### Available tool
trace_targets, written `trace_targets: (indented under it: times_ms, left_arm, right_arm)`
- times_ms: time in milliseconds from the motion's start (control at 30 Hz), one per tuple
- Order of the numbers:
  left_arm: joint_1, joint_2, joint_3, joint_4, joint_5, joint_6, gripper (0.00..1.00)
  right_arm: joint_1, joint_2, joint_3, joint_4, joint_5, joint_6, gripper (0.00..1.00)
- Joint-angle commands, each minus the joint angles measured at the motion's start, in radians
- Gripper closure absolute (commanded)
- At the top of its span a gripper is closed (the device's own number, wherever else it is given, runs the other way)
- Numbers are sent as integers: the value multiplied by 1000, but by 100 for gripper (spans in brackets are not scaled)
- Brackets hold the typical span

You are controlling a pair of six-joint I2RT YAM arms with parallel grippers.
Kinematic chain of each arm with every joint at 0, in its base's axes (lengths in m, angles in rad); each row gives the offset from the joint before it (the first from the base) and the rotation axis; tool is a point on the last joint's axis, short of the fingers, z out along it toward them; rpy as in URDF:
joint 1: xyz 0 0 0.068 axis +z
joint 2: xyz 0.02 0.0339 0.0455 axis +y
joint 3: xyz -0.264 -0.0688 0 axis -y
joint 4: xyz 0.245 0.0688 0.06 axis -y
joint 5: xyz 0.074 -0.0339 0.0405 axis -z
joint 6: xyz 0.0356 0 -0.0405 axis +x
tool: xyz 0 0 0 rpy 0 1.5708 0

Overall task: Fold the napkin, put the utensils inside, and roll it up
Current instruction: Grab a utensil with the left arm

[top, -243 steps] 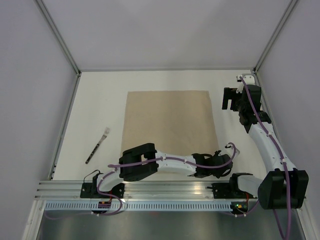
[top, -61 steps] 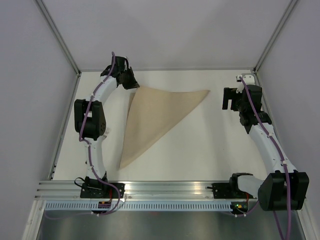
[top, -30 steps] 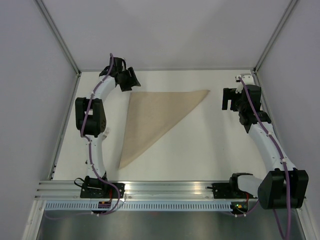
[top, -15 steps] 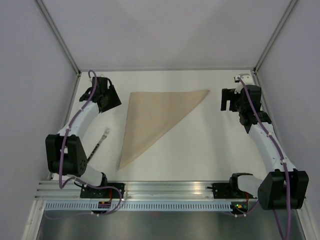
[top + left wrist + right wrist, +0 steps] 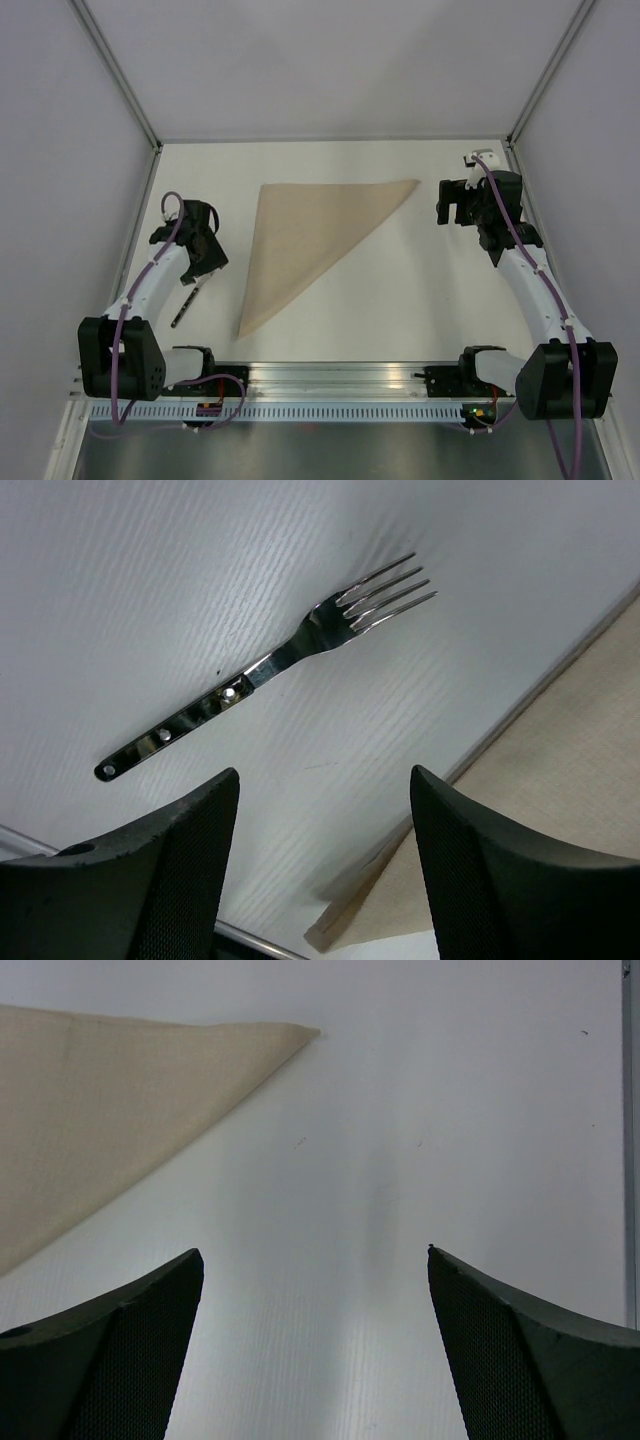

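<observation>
The tan napkin (image 5: 300, 235) lies folded into a triangle in the middle of the table, its long point toward the near edge. It also shows in the left wrist view as the napkin (image 5: 580, 760) and in the right wrist view as the napkin (image 5: 100, 1090). One of the utensils, a fork (image 5: 270, 665) with shiny tines and a dark handle, lies left of the cloth. My left gripper (image 5: 203, 263) hovers over the fork (image 5: 181, 310), open and empty (image 5: 322, 775). My right gripper (image 5: 452, 208) is open and empty (image 5: 313, 1252), right of the napkin's far right corner.
Grey walls and metal posts enclose the white table (image 5: 400, 300) on three sides. An aluminium rail (image 5: 330, 377) with both arm bases runs along the near edge. A metal strip (image 5: 630, 1140) borders the table on the right.
My left arm has swung from the far left corner toward the near side, to above the fork, its jaws opening wider. The right gripper shifted slightly left. The napkin has not moved.
</observation>
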Motion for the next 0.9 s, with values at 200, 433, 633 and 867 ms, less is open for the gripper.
trace_targets:
  times_ms: [200,433,633,867]
  left_arm:
    - [16,154,108,-152,-161,69,25]
    - [39,294,144,-157,-143,207,25]
    - [56,370,128,-123,-105,251,28]
    - [56,446,160,-128,-80,267,31]
  right_arm:
    - [-1,-1,5,-7,-21,-3,2]
    - [-3,5,10,-7,-29,-3,2]
    - [-3,16,8,-10,-38,-3,2]
    - [-3,31,13,-14,-39,-6,2]
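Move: The fork lies on the bare table about 8 cm below my left hand, its middle some 3 cm back and 3 cm to the left. Its tines point forward and slightly right, and its black handle runs back towards me. The folded napkin's middle is about 24 cm to the right of that hand and 11 cm ahead, at table height too. From my right hand, the fork is roughly 62 cm left, 14 cm back and 19 cm below. I lower my left hand about 6 cm towards the fork, easing some 4 cm left and a little back so the fingers come down around where handle meets neck. On the way I swing the fingers in by nearly 30 degrees, from leaning forward to pointing about straight down, and keep them well open, just short of the fork. ##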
